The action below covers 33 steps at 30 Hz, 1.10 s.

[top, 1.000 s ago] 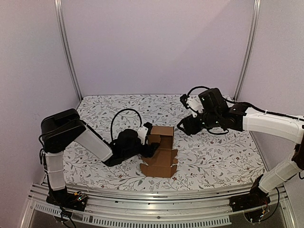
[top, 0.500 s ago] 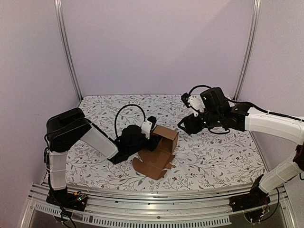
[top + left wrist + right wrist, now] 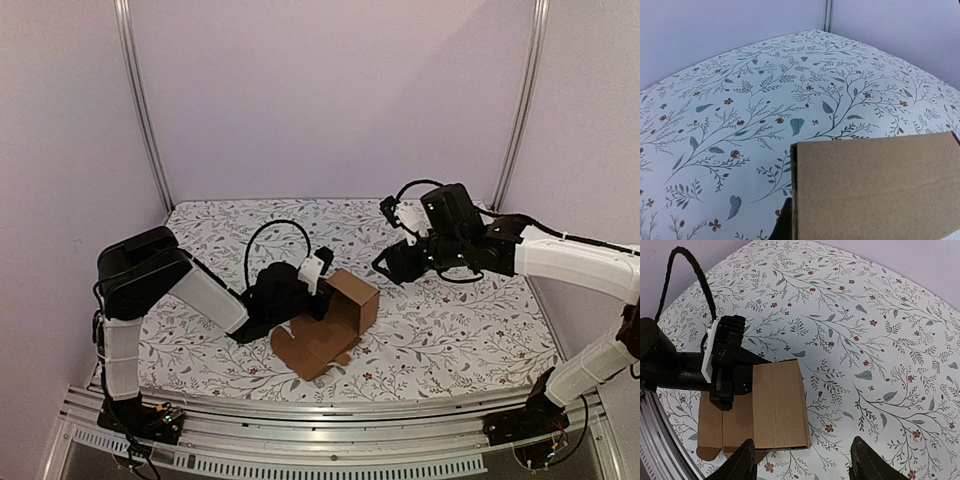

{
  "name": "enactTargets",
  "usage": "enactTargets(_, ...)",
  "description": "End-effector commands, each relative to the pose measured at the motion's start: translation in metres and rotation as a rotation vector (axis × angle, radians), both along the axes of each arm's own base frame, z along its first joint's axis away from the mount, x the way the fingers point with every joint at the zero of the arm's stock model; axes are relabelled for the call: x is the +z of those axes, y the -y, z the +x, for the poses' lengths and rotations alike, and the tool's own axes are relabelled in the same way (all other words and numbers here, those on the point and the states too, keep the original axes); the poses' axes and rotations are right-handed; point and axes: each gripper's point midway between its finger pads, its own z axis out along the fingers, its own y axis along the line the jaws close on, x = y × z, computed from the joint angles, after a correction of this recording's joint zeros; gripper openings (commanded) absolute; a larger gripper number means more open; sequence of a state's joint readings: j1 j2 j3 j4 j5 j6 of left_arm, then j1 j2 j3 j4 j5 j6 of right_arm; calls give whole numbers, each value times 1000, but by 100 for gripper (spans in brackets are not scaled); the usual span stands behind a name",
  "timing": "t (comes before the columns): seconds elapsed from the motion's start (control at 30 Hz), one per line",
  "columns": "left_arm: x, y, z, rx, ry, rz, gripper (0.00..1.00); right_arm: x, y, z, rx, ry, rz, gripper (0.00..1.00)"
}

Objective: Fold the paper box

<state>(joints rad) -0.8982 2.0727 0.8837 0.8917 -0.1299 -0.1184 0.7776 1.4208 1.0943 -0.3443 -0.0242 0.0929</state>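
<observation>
The paper box [image 3: 350, 297] is brown cardboard, partly folded, with upright walls and an open flap [image 3: 312, 350] lying flat toward the front. My left gripper [image 3: 318, 288] is at its open left side, shut on a wall. In the left wrist view that wall [image 3: 875, 185] fills the lower right, one finger [image 3: 784, 225] shows beside it, and the other is hidden. My right gripper [image 3: 386, 267] hovers open and empty behind and right of the box. In the right wrist view [image 3: 805, 465] the box [image 3: 777, 405] and the left gripper [image 3: 722, 370] lie below it.
The table is covered by a floral mat [image 3: 450, 320]. Lilac walls and two metal posts [image 3: 145, 110] close in the back and sides. A black cable [image 3: 268, 235] loops over the left wrist. An aluminium rail [image 3: 330, 435] runs along the near edge.
My left gripper pushed right with the box, turning it so the flat flap now points front-left. My right gripper stayed almost still.
</observation>
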Motion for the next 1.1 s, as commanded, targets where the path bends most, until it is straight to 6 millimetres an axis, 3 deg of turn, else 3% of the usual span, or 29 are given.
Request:
enactTargets(0.0,-4,0,-3,-44,-7,31,0,5,-12,2,27,-30,40,62)
enactTargets(0.27,-1,2,-8,-71,3,56,0,-10,-39,12,43,-94,89,52)
enactTargets(0.4,-9,2,-8,-72,-10,93,0,-27,-49,20,25,-138,96,40)
enactTargets(0.53,-9,0,-9,-69,-7,99,2,-45,-60,24,32,-188,94,20)
enactTargets(0.67,-10,-1,-11,-73,-3,102,6,-55,-67,27,34,-214,91,10)
enactTargets(0.9,-13,-3,-16,-84,-10,102,16,-69,-72,28,29,-249,88,5)
enactTargets(1.07,-13,-7,-19,-79,-10,99,31,-77,-73,26,25,-270,79,2)
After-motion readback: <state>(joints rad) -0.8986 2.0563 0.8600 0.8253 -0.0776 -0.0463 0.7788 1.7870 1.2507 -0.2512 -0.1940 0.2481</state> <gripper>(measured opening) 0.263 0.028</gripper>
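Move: The folded end of the box stands ahead-left of the right hand: the middle of its top panel is about 3 cm ahead, 7 cm left and 8 cm below. The left gripper at its left end wall is some 4 cm ahead, 12 cm left and 12 cm below. The unfolded flap lies flat 7 cm back, 17 cm left and 16 cm down. From the left hand, that top panel is roughly 5 cm right, 1 cm back and 4 cm up. Down and to the left, about 7 cm each way and slightly forward, the right hand swings in over the folded end, tipping down some 15 degrees and shutting its fingers, until the closed tips meet the top panel. The left hand keeps pinching the left end wall, then opens its fingers about a quarter and sinks 1.5 cm. ##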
